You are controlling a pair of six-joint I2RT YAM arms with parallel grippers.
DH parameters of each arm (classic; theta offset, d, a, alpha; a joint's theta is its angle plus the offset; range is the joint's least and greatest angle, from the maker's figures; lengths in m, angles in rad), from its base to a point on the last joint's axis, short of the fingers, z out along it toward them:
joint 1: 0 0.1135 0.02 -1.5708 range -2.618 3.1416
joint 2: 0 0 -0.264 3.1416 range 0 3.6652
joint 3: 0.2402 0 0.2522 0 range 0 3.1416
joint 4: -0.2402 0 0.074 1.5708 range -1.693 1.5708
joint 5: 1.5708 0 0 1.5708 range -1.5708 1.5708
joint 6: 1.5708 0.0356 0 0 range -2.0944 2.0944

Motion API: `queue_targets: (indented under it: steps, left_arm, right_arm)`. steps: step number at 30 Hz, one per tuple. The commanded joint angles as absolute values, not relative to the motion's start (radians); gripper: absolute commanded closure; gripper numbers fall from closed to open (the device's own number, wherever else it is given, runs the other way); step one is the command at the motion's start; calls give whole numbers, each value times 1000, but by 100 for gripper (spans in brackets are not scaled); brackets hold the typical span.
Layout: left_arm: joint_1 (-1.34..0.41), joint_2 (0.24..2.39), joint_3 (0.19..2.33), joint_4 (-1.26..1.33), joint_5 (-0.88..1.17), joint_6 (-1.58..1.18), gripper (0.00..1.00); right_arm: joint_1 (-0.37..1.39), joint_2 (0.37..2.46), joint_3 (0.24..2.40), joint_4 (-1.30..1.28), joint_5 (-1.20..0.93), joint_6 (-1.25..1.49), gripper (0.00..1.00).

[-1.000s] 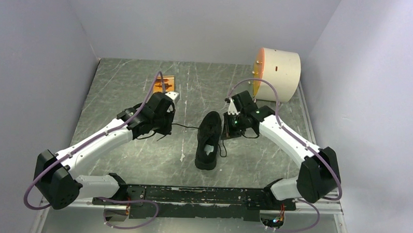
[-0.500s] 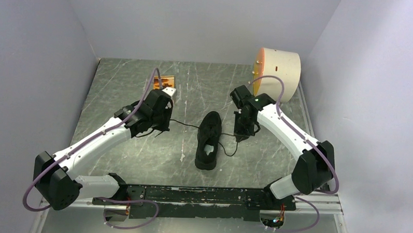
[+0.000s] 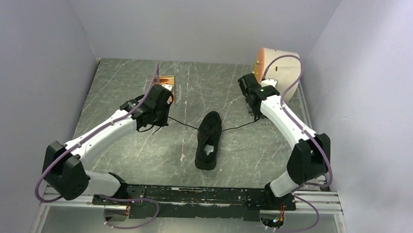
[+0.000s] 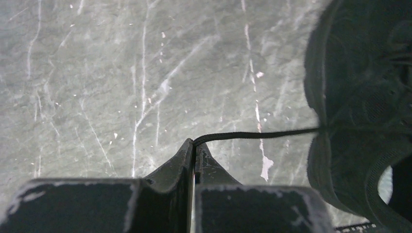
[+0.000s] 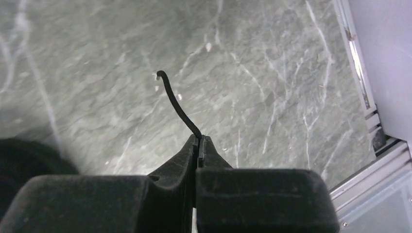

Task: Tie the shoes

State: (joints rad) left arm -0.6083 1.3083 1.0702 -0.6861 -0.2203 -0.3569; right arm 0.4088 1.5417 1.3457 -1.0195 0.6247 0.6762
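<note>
A black low-top shoe [image 3: 209, 140] lies in the middle of the table, toe pointing away from the arm bases, with a pale patch inside it. One thin black lace [image 3: 183, 123] runs taut from its left side to my left gripper [image 3: 166, 117], which is shut on it. The other lace [image 3: 239, 126] stretches from the right side to my right gripper [image 3: 257, 118], also shut on it. The left wrist view shows the lace [image 4: 252, 134] leaving the pinched tips [image 4: 195, 143] toward the shoe [image 4: 359, 73]. In the right wrist view a short lace end [image 5: 177, 104] sticks out past the closed tips [image 5: 199, 138].
A white cylinder with an orange face [image 3: 281, 67] stands at the back right, just behind the right arm. A small orange object [image 3: 166, 84] lies behind the left gripper. Grey walls close in three sides, and a metal rail [image 5: 359, 63] edges the table at right.
The right gripper has pulled outward from the shoe, back and to the right toward the cylinder; the left one has barely moved. The slack laces are now stretched nearly straight.
</note>
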Motion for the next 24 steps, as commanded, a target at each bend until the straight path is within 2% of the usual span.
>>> queue_targets:
  steps: [1,4,9,16,24]
  left_arm:
    - [-577,1381,1142,-720,-289,-375,95]
    - [-561,1426,1140,-776,-326,-398,95]
    - [-484,1437,1036,-785,-298,-422,95]
    - [-382,1468,939,-791,-242,-450,95]
    - [-244,1436,986,-846,-381,-469,95]
  right_arm:
    - [367,1601,1304,-1003,751,761,100]
    - [315,1620,1249,-1089,796,882,100]
    - [227,1599,1073,-962,713,877,100]
    - [198,1573,960,-892,615,889,100]
    - [186,1571,922,-839,596,863,100]
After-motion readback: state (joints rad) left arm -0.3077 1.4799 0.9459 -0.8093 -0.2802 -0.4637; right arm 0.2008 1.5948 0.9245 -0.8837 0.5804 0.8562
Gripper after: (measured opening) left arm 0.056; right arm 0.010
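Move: The shoe, whose lace ends both hands already hold, lies some 19 cm to the left hand's right, about 4 cm back and 11 cm below. The orange book is roughly 23 cm ahead of that hand, 7 cm to its left and 15 cm down. From the right hand the shoe is about 23 cm to the left, 8 cm back and 12 cm lower, and the white drum some 20 cm ahead, 13 cm to the right and 5 cm lower. Outward and down, both hands draw the lace ends away from opposite sides of the shoe, fingers still shut on them. The right sinks about 12 cm while going back and right, easing off late; the left first dips slightly forward, then swings left roughly 12 cm, sinking. Both tip downward, the left turning counter-clockwise, the right clockwise, some 20 degrees each. ##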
